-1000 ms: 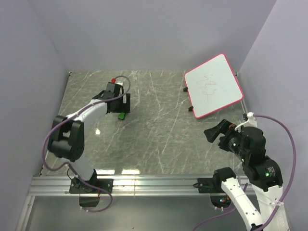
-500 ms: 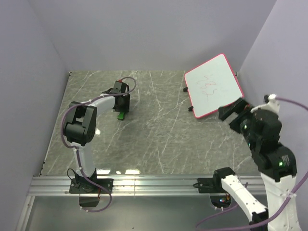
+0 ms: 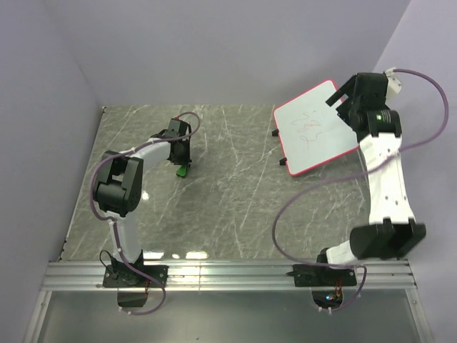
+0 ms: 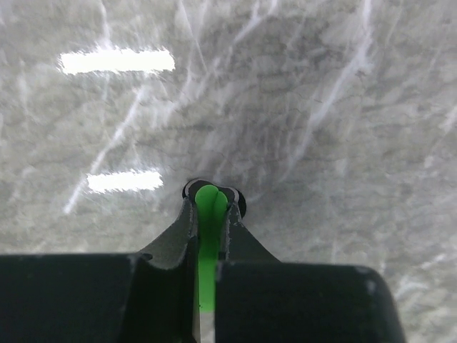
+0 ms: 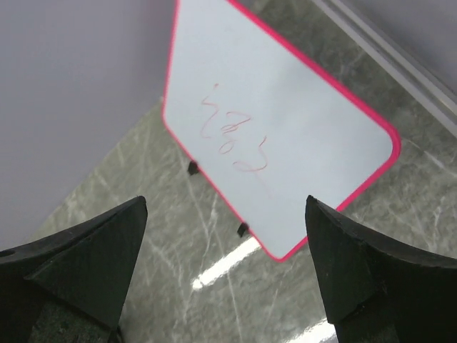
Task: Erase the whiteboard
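The whiteboard [image 3: 315, 128] lies at the far right of the marble table, white with a red-pink rim and faint red scribbles [image 5: 235, 139]. In the right wrist view the whiteboard [image 5: 285, 128] fills the upper middle. My right gripper [image 3: 341, 100] hovers over its far right corner, open, and the right gripper [image 5: 226, 204] has nothing between its fingers. At the far left, my left gripper [image 3: 182, 164] is shut on a small green block [image 3: 183, 170] resting low at the table. The left wrist view shows the green block [image 4: 208, 229] pinched between the left gripper [image 4: 212, 204] jaws.
Lavender walls close in the table on the left, back and right. Small black feet [image 5: 243, 229] stick out along the board's left edge. A metal rail [image 3: 228, 271] runs along the near edge by the arm bases. A purple cable [image 3: 300, 193] loops from the right arm.
My left gripper has closed on the green block. The right arm has swung up from the near right to above the whiteboard's far corner, still open.
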Action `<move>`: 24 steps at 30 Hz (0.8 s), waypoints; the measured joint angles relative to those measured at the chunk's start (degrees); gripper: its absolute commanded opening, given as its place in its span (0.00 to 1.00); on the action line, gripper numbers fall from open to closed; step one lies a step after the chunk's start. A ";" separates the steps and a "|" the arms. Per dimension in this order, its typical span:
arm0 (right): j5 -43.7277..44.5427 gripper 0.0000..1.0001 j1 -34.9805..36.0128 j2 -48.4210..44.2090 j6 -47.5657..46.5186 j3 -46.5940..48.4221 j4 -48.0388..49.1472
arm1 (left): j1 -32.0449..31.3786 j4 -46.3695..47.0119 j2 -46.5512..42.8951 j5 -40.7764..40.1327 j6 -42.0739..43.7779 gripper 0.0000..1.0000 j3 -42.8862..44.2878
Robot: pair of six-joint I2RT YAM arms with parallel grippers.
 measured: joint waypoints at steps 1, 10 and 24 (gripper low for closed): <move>-0.66 0.98 -1.27 2.69 0.09 0.85 0.31 | -0.09 -0.79 0.00 0.44 -0.46 0.00 0.37; -4.92 0.98 -6.97 20.61 -1.77 17.53 -0.63 | -3.30 -5.88 -1.20 4.96 -3.45 0.00 7.19; -15.82 0.94 -19.19 19.65 -0.11 -1.92 11.41 | -14.38 6.67 1.77 32.50 -13.88 0.00 31.12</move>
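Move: The left hand, down by the table with the green eraser already pinched, has the whiteboard's middle about 54 cm to its right, some 11 cm ahead and 7 cm higher. The board's near black foot is about 40 cm right and 3 ahead, its far foot 38 right and 19 ahead, both 2 cm below. From the empty right hand, the board's raised right edge lies about 13 cm ahead, 12 right and 18 below; its middle is 15 ahead, 2 right, 26 below. Keeping its pinch on the eraser, the left hand lifts it clear of the table and sweeps it right towards the whiteboard, slowly at first, then fast, about 25 cm each way, its fingers swinging to point rightward. The open right hand reaches some 9 cm forward over the board, then goes right and down about 10 cm each towards its raised right edge, no touch visible yet. ##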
